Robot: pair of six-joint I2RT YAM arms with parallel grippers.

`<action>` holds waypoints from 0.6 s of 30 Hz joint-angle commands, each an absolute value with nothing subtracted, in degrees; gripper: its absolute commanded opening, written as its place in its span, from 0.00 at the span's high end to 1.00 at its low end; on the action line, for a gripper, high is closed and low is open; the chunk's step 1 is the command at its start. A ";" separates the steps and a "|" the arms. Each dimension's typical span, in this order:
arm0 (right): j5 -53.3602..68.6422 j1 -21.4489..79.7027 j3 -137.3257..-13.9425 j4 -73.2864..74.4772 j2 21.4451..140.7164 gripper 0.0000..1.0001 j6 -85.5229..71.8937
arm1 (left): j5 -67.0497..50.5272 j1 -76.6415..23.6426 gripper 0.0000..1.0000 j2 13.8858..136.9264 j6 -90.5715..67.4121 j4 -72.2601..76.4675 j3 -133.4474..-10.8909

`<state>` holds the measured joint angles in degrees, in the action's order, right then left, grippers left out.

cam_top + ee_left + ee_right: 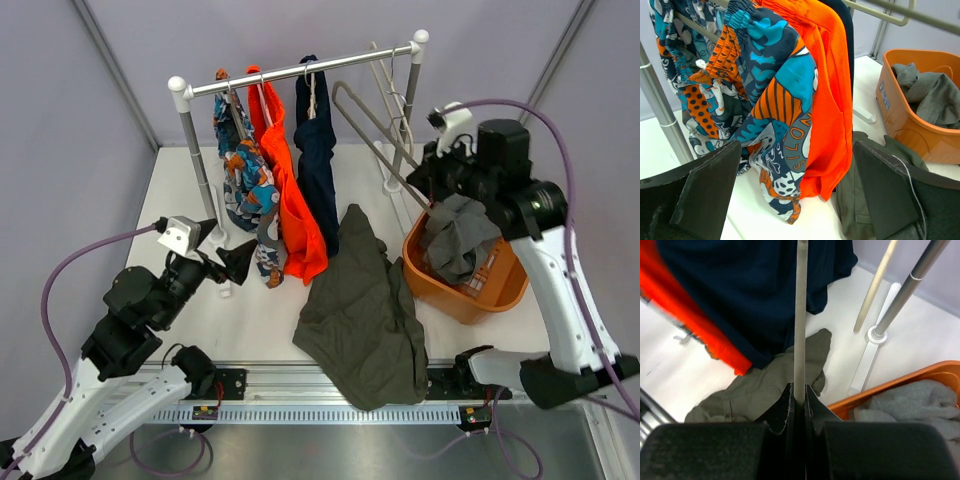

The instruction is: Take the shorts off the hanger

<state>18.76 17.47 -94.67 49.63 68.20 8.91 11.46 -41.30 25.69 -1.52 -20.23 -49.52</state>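
The dark olive-green shorts [365, 310] lie flat on the table, off any hanger; they also show as olive shorts [765, 385] below my right fingers. The mid-grey shorts [458, 240] sit bundled in the orange basket [470, 295]. My right gripper [799, 390] is shut on the thin grey rod of a bare metal hanger [800, 315], which it holds up beside the rack as a grey hanger loop [372, 122]. My left gripper [796, 147] stands wide open, high over the table's left, facing the hanging clothes with nothing between its fingers.
A metal rack [300, 70] carries patterned blue-orange shorts [245, 175], a bright orange pair [290, 200] and a navy pair [318, 150]. The rack's posts and white feet [872, 335] stand on the table. A rail [330, 385] runs along the near edge.
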 commanded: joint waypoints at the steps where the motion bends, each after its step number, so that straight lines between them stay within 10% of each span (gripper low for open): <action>1: 11.09 22.39 -101.32 47.29 75.91 1.00 3.26 | 9.32 -41.48 0.01 27.16 -4.04 -15.47 -48.87; 18: -6.85 27.69 -122.60 40.43 97.38 1.00 -4.83 | 3.96 -41.57 0.01 27.16 -13.36 -12.22 -42.72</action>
<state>-3.86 27.44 -119.22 44.01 95.50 -3.44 5.93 -41.30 27.11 -10.41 -16.08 -43.46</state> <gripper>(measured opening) 0.094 0.987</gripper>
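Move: On the rack's rail, the free stretch near the right end lies about 22 cm ahead of the right hand, 5 cm left and 12 cm higher; this hand already holds an empty hanger. The other empty hanger hangs just under it, some 18 cm ahead, 5 left. The navy shorts are about 16 cm ahead and 20 left, the orange basket 3 back, 13 right and 20 below. From the left hand that rail stretch is roughly 36 cm ahead and 28 right. Carrying the empty hanger in its closed fingers, the right hand sweeps about 13 cm forward and 6 left towards the rail's right end, dipping some 3 cm first and then climbing back to finish slightly higher, and turns about 15 degrees clockwise. The open left hand, holding nothing, sinks and slides right by 3 cm or so each way, its fingers tipping slightly down. ##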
